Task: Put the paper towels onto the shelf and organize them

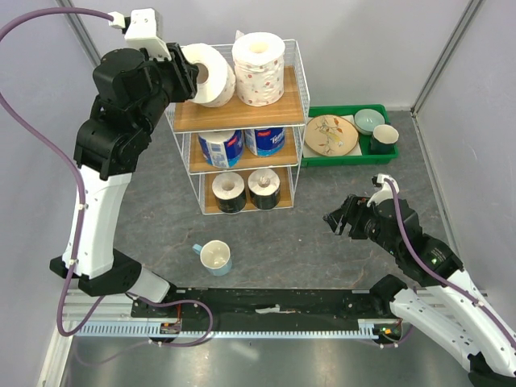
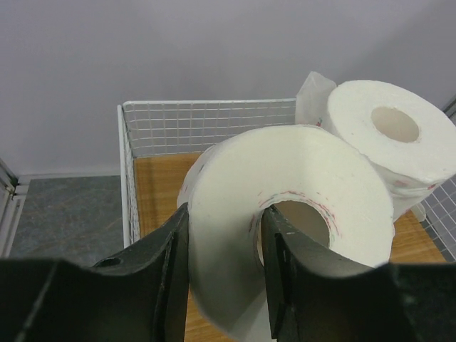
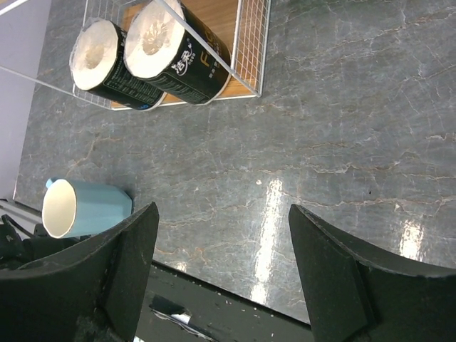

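The shelf [image 1: 193,119] stands at the back of the table. My left gripper [image 1: 189,76] is shut on a large speckled paper towel roll [image 1: 211,74] tilted over the left of the top board [image 2: 157,185], one finger inside the core and one outside the wall of the roll [image 2: 299,185]. A second large roll [image 1: 259,68] stands upright beside it. Two blue-wrapped rolls [image 1: 222,147] sit on the middle tier, and two dark-wrapped rolls [image 1: 228,192] on the bottom tier. My right gripper [image 1: 343,219] hangs open above bare table, holding nothing.
A pale cup with a blue handle [image 1: 216,256] stands on the table in front of the shelf, also in the right wrist view [image 3: 85,208]. A green tray [image 1: 352,157] with a plate and bowls sits right of the shelf. Grey walls close in behind.
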Robot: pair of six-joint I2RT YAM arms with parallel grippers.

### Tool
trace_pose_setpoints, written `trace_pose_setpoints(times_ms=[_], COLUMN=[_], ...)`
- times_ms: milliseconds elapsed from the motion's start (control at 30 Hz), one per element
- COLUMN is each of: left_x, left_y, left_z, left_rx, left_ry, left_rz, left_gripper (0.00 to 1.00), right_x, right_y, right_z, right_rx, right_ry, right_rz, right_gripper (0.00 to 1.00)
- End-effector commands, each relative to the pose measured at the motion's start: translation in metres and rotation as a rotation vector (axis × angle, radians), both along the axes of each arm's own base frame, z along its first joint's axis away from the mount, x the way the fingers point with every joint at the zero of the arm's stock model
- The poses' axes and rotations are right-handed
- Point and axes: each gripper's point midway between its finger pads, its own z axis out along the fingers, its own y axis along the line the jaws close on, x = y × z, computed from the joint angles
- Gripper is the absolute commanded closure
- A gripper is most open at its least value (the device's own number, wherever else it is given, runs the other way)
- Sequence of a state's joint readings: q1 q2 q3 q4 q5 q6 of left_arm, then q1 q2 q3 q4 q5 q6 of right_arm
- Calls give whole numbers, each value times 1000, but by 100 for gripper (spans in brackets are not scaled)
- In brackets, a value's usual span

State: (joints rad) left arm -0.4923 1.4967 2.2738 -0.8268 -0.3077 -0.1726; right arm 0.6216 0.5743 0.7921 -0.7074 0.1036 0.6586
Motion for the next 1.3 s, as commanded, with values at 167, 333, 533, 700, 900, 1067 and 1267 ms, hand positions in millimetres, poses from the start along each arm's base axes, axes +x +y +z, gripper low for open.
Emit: trace_pose_setpoints(times_ms=[167, 333, 533, 700, 900, 1067, 1267], left_x=[-23, -28, -29, -27, -21, -13, -2], left_y=[1, 4, 6, 5, 1, -7, -13], left_z=[32, 33, 32, 29, 22, 12, 0], left_rx=[-87, -86, -78, -80, -71, -70, -61], left_ry=[-66, -69, -64, -53, -33, -12, 12], left_rz=[-61, -59, -59, -59, -63, -82, -86], left_gripper=[55, 55, 51, 47, 35, 29, 28], right_x=[4, 4, 4, 4, 3, 3, 2], right_y=[0, 2, 2, 3, 3, 1, -1], right_z=[-3, -5, -7, -7, -8, -8, -6], right_rx=[-3, 1, 1, 4, 5, 2, -4], right_ry=[-3, 3, 7, 11, 9, 11, 5], right_rz=[-13, -10, -9, -7, -7, -11, -13], right_gripper=[18, 18, 18, 18, 18, 18, 18])
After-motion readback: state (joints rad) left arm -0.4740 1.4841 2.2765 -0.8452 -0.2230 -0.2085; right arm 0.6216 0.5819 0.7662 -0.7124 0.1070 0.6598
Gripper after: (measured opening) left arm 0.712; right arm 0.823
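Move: The paper towel roll still pinched by its near-left rim on the top shelf has its middle about 5 cm right of the left hand, 3 cm ahead and 4 cm below. The second towel roll is some 16 cm to the hand's right, 5 cm ahead and 4 cm below. From the right hand, the pinched roll lies about 20 cm ahead, 31 cm left and 28 cm higher. The left hand eases back about 1 cm, nearly in place, and opens its fingers, releasing the roll's rim. ##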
